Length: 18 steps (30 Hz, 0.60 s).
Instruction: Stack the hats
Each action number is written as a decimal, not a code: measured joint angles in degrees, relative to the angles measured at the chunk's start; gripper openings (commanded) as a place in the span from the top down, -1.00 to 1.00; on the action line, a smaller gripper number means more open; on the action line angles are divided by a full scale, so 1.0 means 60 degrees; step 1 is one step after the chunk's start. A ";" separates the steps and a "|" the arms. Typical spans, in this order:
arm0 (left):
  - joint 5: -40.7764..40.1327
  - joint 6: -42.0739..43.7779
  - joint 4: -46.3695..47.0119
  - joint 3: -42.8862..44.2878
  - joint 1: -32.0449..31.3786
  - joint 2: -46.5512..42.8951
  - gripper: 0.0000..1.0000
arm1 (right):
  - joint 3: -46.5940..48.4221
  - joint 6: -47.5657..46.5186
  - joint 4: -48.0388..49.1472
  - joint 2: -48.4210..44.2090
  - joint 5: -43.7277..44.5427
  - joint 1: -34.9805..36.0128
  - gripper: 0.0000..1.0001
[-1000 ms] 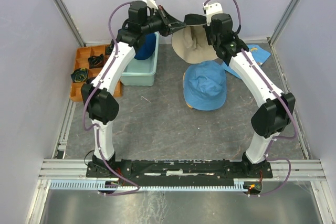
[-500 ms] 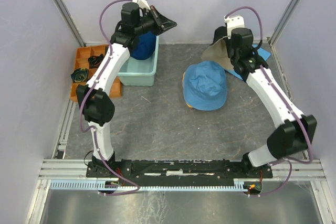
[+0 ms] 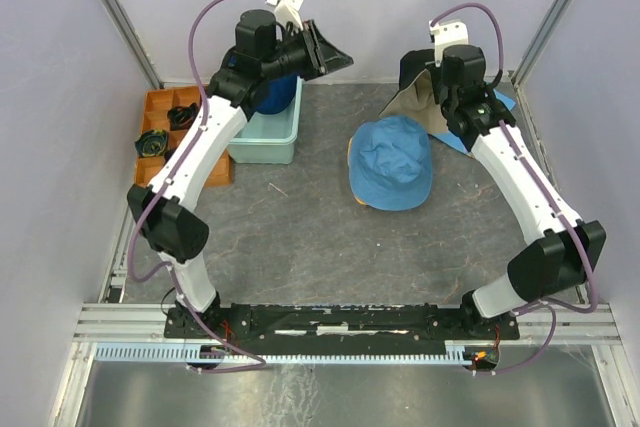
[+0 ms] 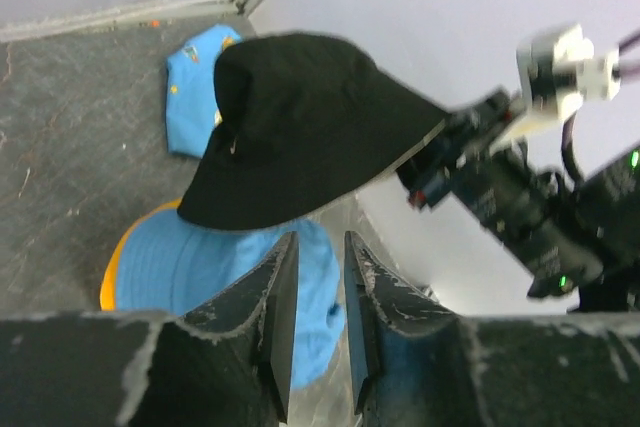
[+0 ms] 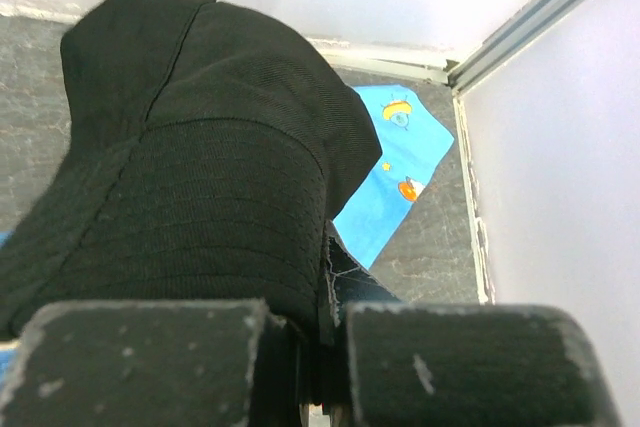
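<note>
My right gripper (image 3: 437,95) is shut on the brim of the black hat (image 3: 408,99), which hangs at the back right with its tan lining showing. In the right wrist view the black hat (image 5: 200,177) fills the space ahead of the right gripper (image 5: 330,347). My left gripper (image 3: 330,52) is raised at the back, slightly open and holding nothing. In its own view the left gripper (image 4: 318,287) points at the black hat (image 4: 300,127). A light blue hat (image 3: 390,162) lies over a yellow-orange hat (image 3: 360,203) mid-table. The navy hat (image 3: 270,92) sits in the tub.
The mint-green tub (image 3: 265,137) stands at the back left, with an orange compartment tray (image 3: 165,132) beside it. A printed light-blue cloth (image 3: 490,107) lies flat in the back right corner, under the hanging hat. Walls enclose the table on three sides.
The black hat, held between both grippers a second ago, now hangs from the right gripper alone, farther right. The left gripper has let go and opened slightly.
</note>
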 measured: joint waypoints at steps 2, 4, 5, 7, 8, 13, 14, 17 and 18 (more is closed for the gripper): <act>-0.0102 0.0448 -0.0331 -0.0433 -0.0233 -0.0470 0.15 | 0.0408 0.0073 -0.0168 0.0244 -0.0073 0.0011 1.00; -0.0204 0.0794 -0.0550 -0.0780 -0.0408 -0.0907 0.06 | 0.0736 0.0120 -0.0280 0.0379 -0.0117 0.0055 1.00; -0.0244 0.0951 -0.0634 -0.0929 -0.0492 -0.1100 -0.01 | 0.0838 0.0138 -0.0306 0.0401 -0.0131 0.0091 1.00; -0.0339 0.1260 -0.0772 -0.1231 -0.0739 -0.1545 -0.12 | 0.1027 0.0142 -0.0404 0.0412 -0.0135 0.0229 1.00; -0.0408 0.1435 -0.0823 -0.1370 -0.0863 -0.1759 -0.13 | 0.1122 0.0146 -0.0466 0.0423 -0.0131 0.0313 1.00; -0.0648 0.1785 -0.0616 -0.2142 -0.1417 -0.2499 -0.52 | 0.1384 0.0138 -0.0568 0.0474 -0.0007 0.0827 1.00; -0.0663 0.1756 -0.0430 -0.2412 -0.1479 -0.2583 -0.63 | 0.1406 0.0142 -0.0590 0.0488 0.0051 0.0943 1.00; -0.0816 0.1246 0.0244 -0.3304 -0.1537 -0.2634 -0.70 | 0.1435 0.0138 -0.0586 0.0546 0.0142 0.1206 1.00; -0.0889 0.1024 0.0397 -0.3566 -0.1530 -0.2630 -0.71 | 0.1435 0.0142 -0.0586 0.0561 0.0171 0.1268 1.00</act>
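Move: The black-and-beige hat hangs from the right fingers. Its middle is about 12 cm right of the left hand, 3 cm ahead and 14 cm lower. From the right hand, the stacked blue hat is roughly 11 cm left, 6 cm back and 28 cm below; the patterned cloth is about 15 cm right, 9 cm ahead and 32 cm below. From the left hand, the green bin is some 25 cm left, 5 cm ahead and 35 cm below. The right fingers keep their pinch on the black-and-beige hat and carry it about 6 cm left and 3 cm up, back towards the blue hat and the left hand. The empty left hand draws back nearly 10 cm, its fingers spreading from partly to widely open, then starts to sink by 3 cm beside the hanging hat's near brim. ##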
